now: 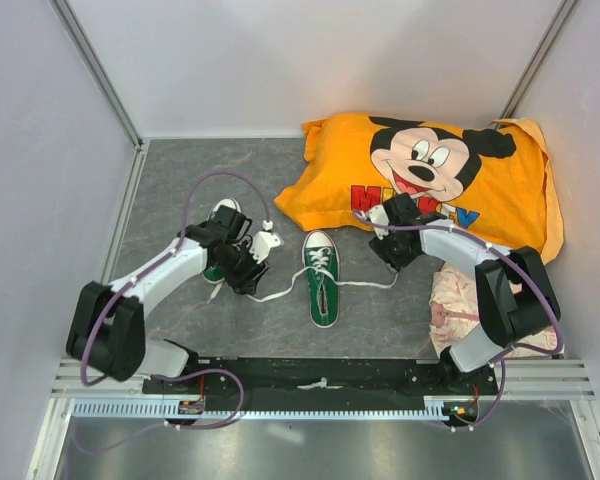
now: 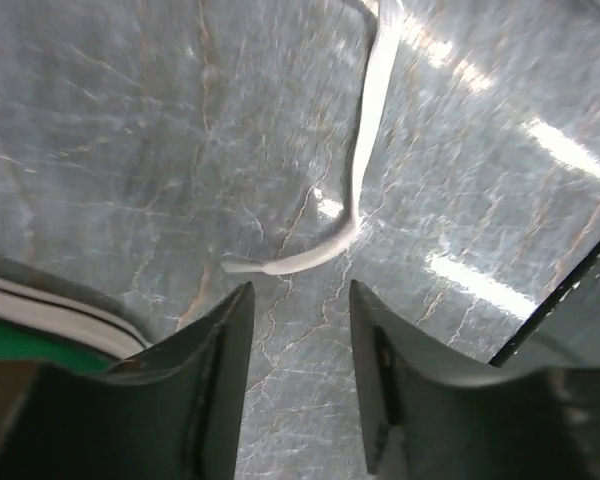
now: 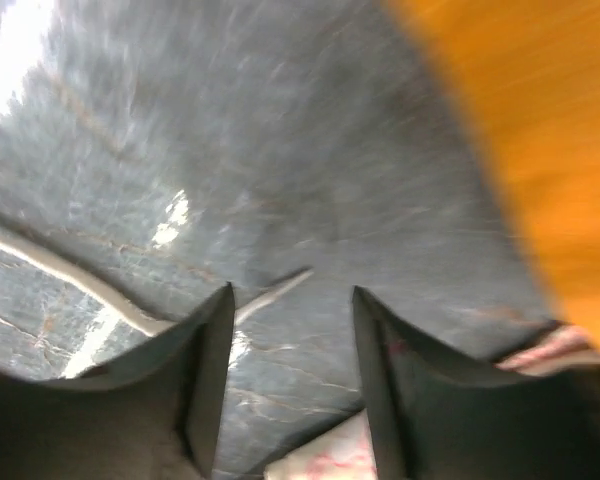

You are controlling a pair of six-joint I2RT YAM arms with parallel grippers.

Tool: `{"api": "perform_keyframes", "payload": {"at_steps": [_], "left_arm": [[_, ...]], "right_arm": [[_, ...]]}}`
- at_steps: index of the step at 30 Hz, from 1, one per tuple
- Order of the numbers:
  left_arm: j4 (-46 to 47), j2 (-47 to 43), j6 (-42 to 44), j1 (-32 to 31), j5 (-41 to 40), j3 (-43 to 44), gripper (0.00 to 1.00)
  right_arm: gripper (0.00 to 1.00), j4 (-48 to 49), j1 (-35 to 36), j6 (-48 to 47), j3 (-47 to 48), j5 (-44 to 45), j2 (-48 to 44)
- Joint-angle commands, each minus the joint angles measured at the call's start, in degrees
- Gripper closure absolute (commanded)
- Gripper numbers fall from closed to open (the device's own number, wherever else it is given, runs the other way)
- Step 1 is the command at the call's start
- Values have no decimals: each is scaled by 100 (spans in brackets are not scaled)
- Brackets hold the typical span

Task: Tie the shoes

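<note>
One green sneaker (image 1: 322, 278) lies in the middle of the table, toe cap pointing away. Its white laces run out left (image 1: 275, 295) and right (image 1: 375, 284). The second green sneaker (image 1: 220, 240) is partly hidden under my left arm; its white sole shows in the left wrist view (image 2: 50, 320). My left gripper (image 1: 252, 275) is open and low over the table, with a lace end (image 2: 310, 255) just beyond it (image 2: 300, 290). My right gripper (image 1: 390, 255) is open and empty, with a lace tip (image 3: 280, 285) by its left finger (image 3: 292, 292).
An orange Mickey Mouse cloth (image 1: 430, 170) lies at the back right, close behind my right gripper; it also shows in the right wrist view (image 3: 520, 130). A pink and white cloth (image 1: 455, 300) sits at the right near edge. Walls enclose the grey table (image 1: 180, 190).
</note>
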Motion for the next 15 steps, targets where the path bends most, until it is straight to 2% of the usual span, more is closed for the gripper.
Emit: {"api": "perform_keyframes", "payload": {"at_steps": [1, 3, 7, 9, 10, 11, 13, 15], "left_arm": [[448, -941, 31, 19, 537, 82, 45], [746, -1468, -31, 19, 668, 108, 38], [1493, -2347, -250, 19, 1055, -49, 35], [2090, -2891, -417, 11, 1195, -425, 26], [2432, -3051, -400, 11, 1300, -567, 24], [2496, -3148, -304, 11, 1423, -681, 22], [2384, -3211, 336, -16, 1942, -867, 16], [2339, -3071, 697, -16, 2031, -972, 17]], "right_arm": [[34, 230, -194, 20, 681, -273, -624], [27, 230, -238, -24, 822, -605, -800], [19, 492, -265, -77, 1007, -1055, -1633], [11, 843, -273, -95, 999, -1326, -1951], [4, 1028, -265, 71, 920, -1371, -2205], [3, 1438, -256, 177, 867, -1433, -2303], [2, 1644, -264, 213, 840, -1643, -2383], [2, 1549, -265, 30, 893, -1819, -2322]]}}
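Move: The laces of the middle shoe are spread sideways. The left lace end lies on the table almost under the left hand, about 5 cm down and 1 cm to its right. The shoe's middle is some 19 cm right and 2 cm ahead of this hand, and the other shoe 13 cm ahead and 6 cm left. The right lace end is about 2 cm under the right hand and 2 cm back; from there the middle shoe is 19 cm left and 3 cm back, the orange pillow's middle 20 cm ahead and 10 cm right. Up and away from the two lace ends go both empty hands, the left by about 15 cm with some drift to the right, the right by about 21 cm and a little forward and left. Both wrists tilt up well over 30 degrees, so the fingers swing from down to forward and inward, while the already parted fingers open wider, the right's almost fully. ##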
